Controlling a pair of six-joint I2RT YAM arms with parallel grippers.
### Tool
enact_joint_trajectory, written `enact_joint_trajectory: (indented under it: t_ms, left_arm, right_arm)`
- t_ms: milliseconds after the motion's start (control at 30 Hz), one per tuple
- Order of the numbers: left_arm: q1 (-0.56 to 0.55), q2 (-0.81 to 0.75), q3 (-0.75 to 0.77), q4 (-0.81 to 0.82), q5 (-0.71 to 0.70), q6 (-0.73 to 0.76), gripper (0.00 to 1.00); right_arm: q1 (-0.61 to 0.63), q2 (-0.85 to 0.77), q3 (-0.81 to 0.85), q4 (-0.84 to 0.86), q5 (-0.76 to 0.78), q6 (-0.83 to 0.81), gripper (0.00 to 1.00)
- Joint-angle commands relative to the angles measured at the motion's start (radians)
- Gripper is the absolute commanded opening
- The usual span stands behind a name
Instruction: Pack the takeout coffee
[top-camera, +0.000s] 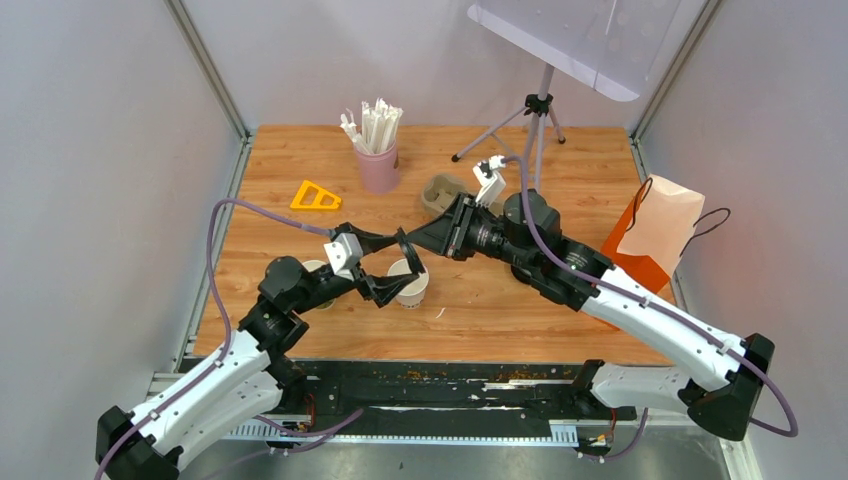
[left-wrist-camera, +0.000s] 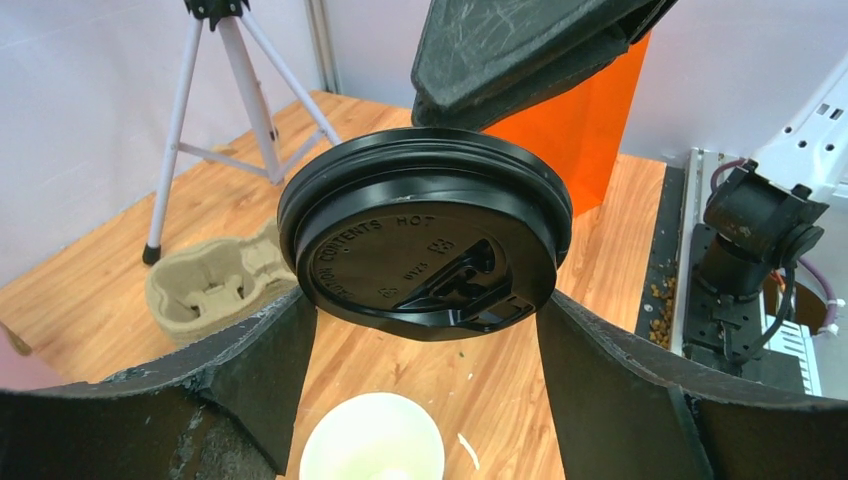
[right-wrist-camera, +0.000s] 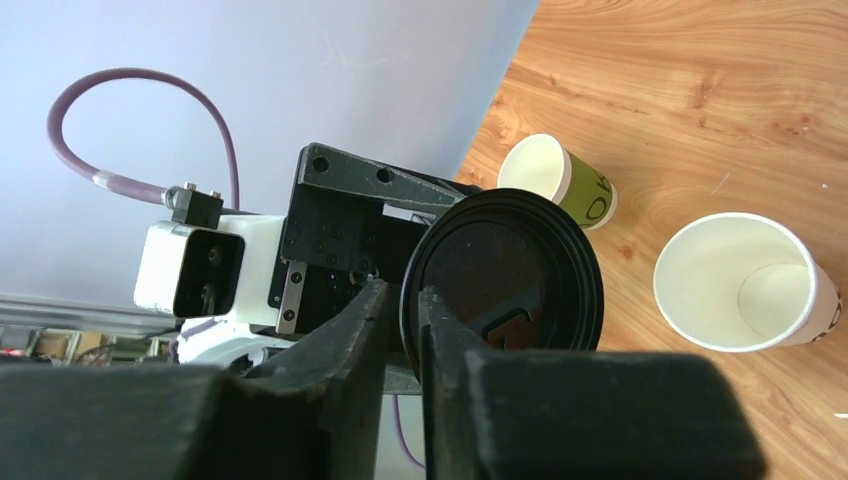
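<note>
My right gripper (top-camera: 420, 240) is shut on the rim of a black plastic lid (left-wrist-camera: 425, 230) and holds it in the air, tilted. In the right wrist view the lid (right-wrist-camera: 510, 280) stands on edge between my fingers (right-wrist-camera: 375, 300). My left gripper (top-camera: 395, 268) is open, with a fingertip on either side of the lid. A whitish paper cup (top-camera: 410, 285) stands open, without a lid, just below the lid; it also shows in the left wrist view (left-wrist-camera: 372, 440) and the right wrist view (right-wrist-camera: 745, 285). An olive-green cup (right-wrist-camera: 560, 180), also open, stands beside it, partly behind my left arm (top-camera: 318, 270).
A cardboard cup carrier (top-camera: 445, 192) lies at mid-back and also shows in the left wrist view (left-wrist-camera: 215, 285). A pink cup of white sticks (top-camera: 378, 165) and a yellow triangle (top-camera: 315, 197) are back left. An orange-and-white paper bag (top-camera: 655, 235) stands at the right edge. A tripod (top-camera: 535, 120) stands at the back.
</note>
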Motion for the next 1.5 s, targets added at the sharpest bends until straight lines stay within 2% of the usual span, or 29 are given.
enact_joint_trajectory:
  t_ms: [0,167,233,333,467,667,833,1200,1467]
  left_arm:
    - [-0.006,-0.043,0.071,-0.141,-0.026,0.024,0.84]
    - [-0.005,-0.057,0.183,-0.446,-0.137,-0.011,0.85]
    - [-0.005,-0.02,0.26,-0.595,-0.177,-0.037,0.86]
    - [-0.005,0.079,0.402,-0.846,-0.212,-0.037,0.85]
    - [-0.005,0.227,0.574,-1.11,-0.296,-0.035,0.82]
    - [-0.006,0.406,0.777,-1.308,-0.364,-0.056,0.81]
    - [-0.006,0.553,0.885,-1.387,-0.379,-0.084,0.81]
    - [-0.051,0.867,1.025,-1.523,-0.429,-0.081,0.8]
    - [-0.09,0.971,1.095,-1.565,-0.408,-0.062,0.83]
  right_arm:
    - [0.005,-0.073,-0.007,-0.019,0.083,-0.026,0.26]
    - [0.004,-0.169,-0.02,-0.109,0.221,-0.089,0.57]
    - [0.005,-0.202,-0.023,-0.15,0.256,-0.12,0.68]
    - [0.005,-0.24,-0.032,-0.223,0.289,-0.163,0.89]
    - [0.005,-0.29,-0.055,-0.292,0.319,-0.198,0.99]
    - [0.005,-0.351,-0.058,-0.379,0.364,-0.259,1.0]
    - [0.005,-0.367,-0.023,-0.45,0.389,-0.315,1.0]
    - [0.005,-0.372,-0.03,-0.447,0.424,-0.397,1.0]
    - [0.005,-0.368,-0.031,-0.429,0.428,-0.403,1.0]
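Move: The white cup stands about 2 cm ahead of the left hand, 1 cm to its left and 20 cm below; that hand already grips the black lid. At table level, the green-sleeved cup is some 17 cm left of the white cup and level with it, the cup carrier roughly 17 cm beyond it and 12 cm right. From the right hand, the white cup lies 1 cm ahead, 1 cm left and about 25 cm down. Left turns fingers-down, lowering the lid 13 cm towards the white cup; right lets go, retreating 15 cm right. ##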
